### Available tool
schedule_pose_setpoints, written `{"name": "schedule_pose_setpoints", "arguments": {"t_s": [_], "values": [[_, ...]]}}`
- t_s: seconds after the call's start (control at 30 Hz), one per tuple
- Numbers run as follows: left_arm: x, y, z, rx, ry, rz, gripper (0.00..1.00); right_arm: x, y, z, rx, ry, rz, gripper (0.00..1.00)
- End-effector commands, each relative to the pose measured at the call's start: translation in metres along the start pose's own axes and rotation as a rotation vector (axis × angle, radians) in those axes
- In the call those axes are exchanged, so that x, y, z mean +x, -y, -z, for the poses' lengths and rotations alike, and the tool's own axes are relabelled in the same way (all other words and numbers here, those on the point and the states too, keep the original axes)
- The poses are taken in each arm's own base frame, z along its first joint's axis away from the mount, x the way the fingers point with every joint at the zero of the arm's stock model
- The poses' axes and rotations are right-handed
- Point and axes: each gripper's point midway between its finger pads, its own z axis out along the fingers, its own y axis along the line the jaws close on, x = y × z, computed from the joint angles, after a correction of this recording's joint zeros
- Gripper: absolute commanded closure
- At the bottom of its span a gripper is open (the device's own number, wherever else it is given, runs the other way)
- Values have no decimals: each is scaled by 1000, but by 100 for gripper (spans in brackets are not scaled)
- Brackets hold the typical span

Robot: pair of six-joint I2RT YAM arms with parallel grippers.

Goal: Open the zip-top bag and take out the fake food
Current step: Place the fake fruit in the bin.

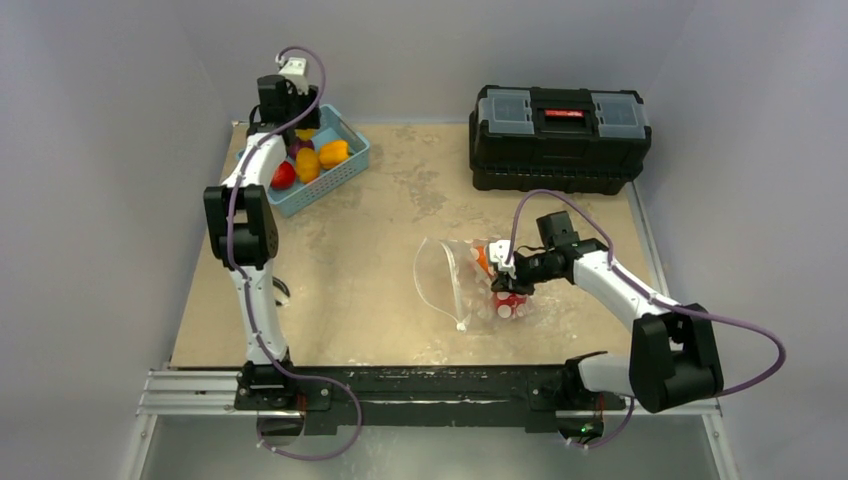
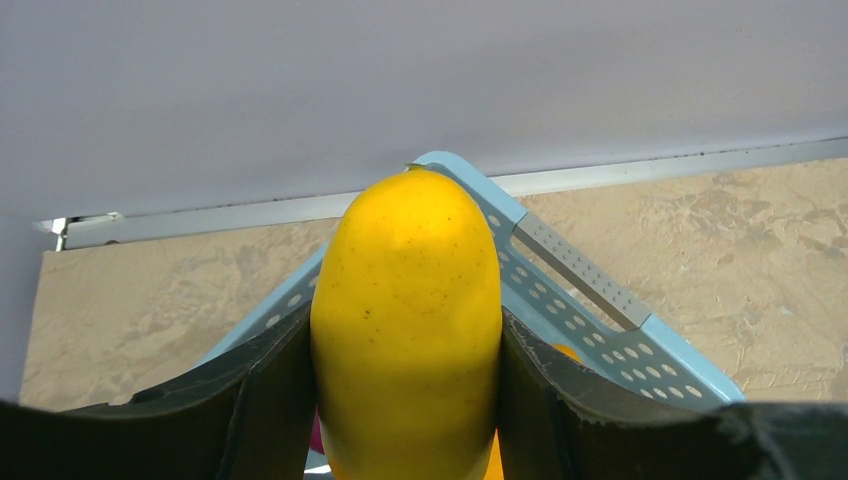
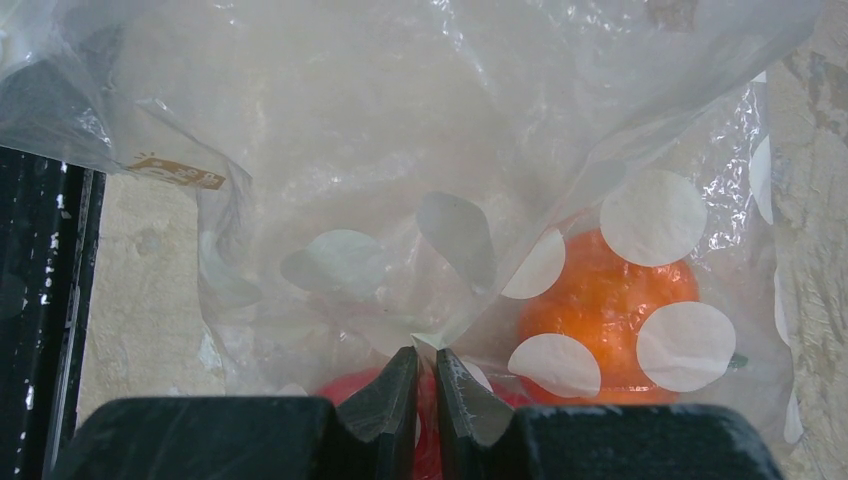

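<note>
The clear polka-dot zip-top bag (image 1: 465,280) lies right of the table's middle, its mouth gaping to the left. Inside it sit an orange fruit (image 3: 605,305) and a red piece (image 3: 345,388). My right gripper (image 3: 426,352) is shut on a fold of the bag's plastic; from above, the right gripper (image 1: 508,275) sits over the bag's right end. My left gripper (image 2: 405,350) is shut on a yellow fruit (image 2: 405,300), held over the light-blue basket (image 2: 600,320) at the far left. The left gripper (image 1: 297,125) is partly hidden by its wrist from above.
The basket (image 1: 350,170) holds red, orange, yellow and purple fake food. A black toolbox (image 1: 558,137) stands at the back right. The table's far edge and grey wall run just behind the basket.
</note>
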Motion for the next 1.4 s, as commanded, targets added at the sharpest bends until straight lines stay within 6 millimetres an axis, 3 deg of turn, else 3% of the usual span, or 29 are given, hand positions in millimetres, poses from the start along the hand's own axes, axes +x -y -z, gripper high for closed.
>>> {"name": "schedule_pose_setpoints", "arguments": {"t_s": [0.0,0.1,0.37,0.53,0.63,0.67,0.7,0.83,0.93,1.13,1.37], "values": [[-34,4,-9,20,112,-19,47,-3,3,2,-9,-7,6,87],[-33,3,-12,3,110,-15,24,-2,3,1,-12,-9,3,87],[-46,2,-1,-8,120,-4,2,1,4,1,-9,-22,-3,87],[-77,16,37,48,165,58,0,1,5,1,-3,-28,-1,87],[-86,28,69,92,208,87,0,1,6,2,5,-31,2,87],[-102,30,86,101,257,98,0,1,6,3,8,-32,3,87],[-91,34,96,111,244,116,0,1,7,3,11,-33,4,87],[-87,53,156,179,258,196,0,-2,7,5,20,-24,11,86],[-68,78,196,285,189,313,0,-6,7,7,24,-7,14,85],[-6,127,254,426,-14,630,0,-12,9,15,50,17,32,80],[47,183,348,472,-162,509,0,-25,9,35,96,98,67,55]]}}
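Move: The left hand already holds the yellow fruit over the far part of the bin, whose middle is about 8 cm back, 3 cm left and 13 cm below. The yellow pepper lies some 6 cm back and 5 cm right of that hand, the purple onion 5 cm back and 4 cm left. The right hand pinches the bag, whose middle is about 6 cm to its left and 4 cm below; the red food sits 3 cm back and 1 cm left of that hand, the orange one 6 cm ahead and 4 cm left. The left hand dips about 2 cm, opens its fingers wide to let go of the yellow fruit inside the bin, then sweeps back some 30 cm and 14 cm to the right towards the bag, climbing over the bin before sinking partway again while it rolls about 35 degrees, left side down. The right hand holds the bag nearly still through most of this, then opens partway, lets go of the plastic and starts up and slightly right. ##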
